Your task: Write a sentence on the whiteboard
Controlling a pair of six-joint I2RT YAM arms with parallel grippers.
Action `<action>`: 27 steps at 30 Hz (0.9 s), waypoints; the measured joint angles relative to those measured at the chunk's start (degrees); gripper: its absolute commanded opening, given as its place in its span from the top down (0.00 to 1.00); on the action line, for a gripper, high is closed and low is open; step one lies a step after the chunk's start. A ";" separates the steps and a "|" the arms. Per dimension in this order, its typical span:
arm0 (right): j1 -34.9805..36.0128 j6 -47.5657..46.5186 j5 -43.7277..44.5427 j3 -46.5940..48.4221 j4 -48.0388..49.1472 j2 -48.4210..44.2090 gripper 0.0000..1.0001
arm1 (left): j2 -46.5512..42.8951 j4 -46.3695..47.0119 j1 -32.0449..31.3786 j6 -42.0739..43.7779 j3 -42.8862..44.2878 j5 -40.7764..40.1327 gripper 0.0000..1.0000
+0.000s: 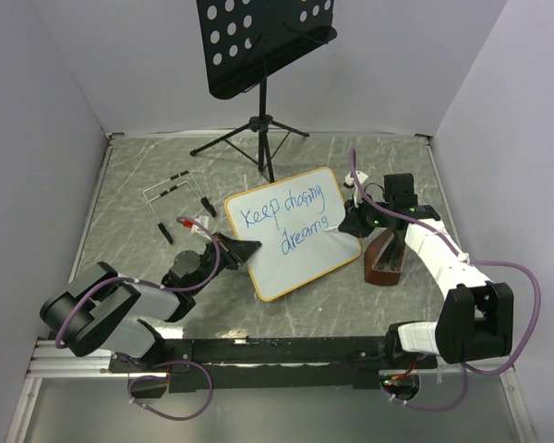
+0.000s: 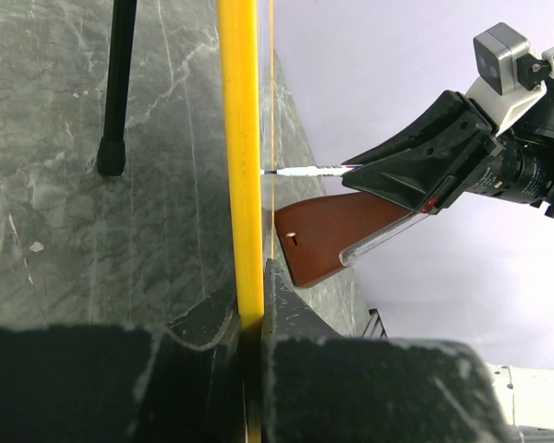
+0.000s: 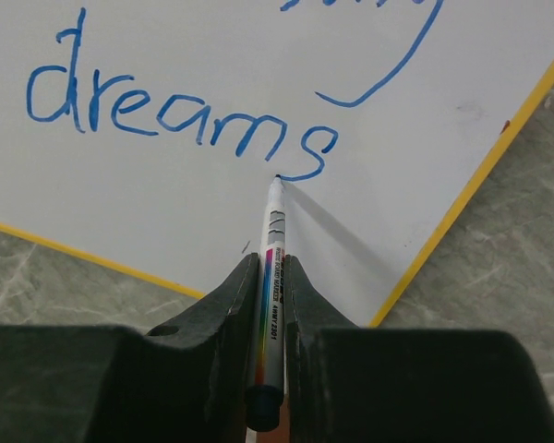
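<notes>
The whiteboard (image 1: 300,258), white with a thin orange-yellow frame, stands tilted in the middle of the table. On it is the sentence (image 1: 284,221) in blue marker, "Keep chasing dreams", in two lines. My left gripper (image 1: 246,247) is shut on the board's left edge; in the left wrist view the frame (image 2: 243,166) runs up from between its jaws (image 2: 250,309). My right gripper (image 1: 353,221) is shut on a white marker (image 3: 274,221). The marker's tip touches the board (image 3: 166,212) at the tail of the last "s" of "dreams" (image 3: 180,115).
A black perforated music stand (image 1: 263,41) on a tripod (image 1: 258,138) stands behind the board. A brown wooden block (image 1: 385,260) lies under the right arm. A wire rack (image 1: 171,189) lies at the left.
</notes>
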 measured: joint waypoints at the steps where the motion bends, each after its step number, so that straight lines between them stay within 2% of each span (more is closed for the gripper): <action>1: 0.09 0.35 -0.37 0.04 -0.02 -0.02 1.00 | 0.00 0.00 0.00 0.02 0.00 0.00 0.99; 7: 0.09 2.89 -3.15 1.92 -1.03 -1.84 1.00 | 0.00 0.09 -0.02 0.20 0.00 0.04 0.99; 16: -1.92 8.24 -10.62 5.27 -1.31 -13.86 1.00 | -2.49 -1.14 0.24 2.97 -0.11 1.25 0.99; 21: -6.38 11.19 -16.57 5.60 -1.20 -17.42 1.00 | -7.43 -5.88 2.62 7.72 1.14 4.68 0.99; 27: -17.00 15.82 -23.76 5.60 0.52 -19.45 1.00 | -9.03 -12.17 6.64 13.18 8.46 9.60 0.99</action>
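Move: The right gripper holds the marker with its tip on the tail of the "s" in "dreams", about 5 cm left, 2 ahead and 3 below the hand. From that hand the whiteboard's middle is some 13 cm left, level in reach and 2 lower, and the brown box about 12 right, 1 back and 10 below. The left gripper pinches the board's left edge; the board's middle lies 5 cm ahead, 12 right and 1 below it, the "s" tail 8 ahead, 19 right and 3 below. Lift the marker off the finished "s" and carry the right gripper up about 16 cm, easing back a little and at last swinging right, away from the whiteboard; roll its left side up some 20 degrees, fingers tipping up, marker still gripped. Hold the left gripper still at first, then raise the pinched board edge 5 to 6 cm and slightly forward, tipping the fingers up. ##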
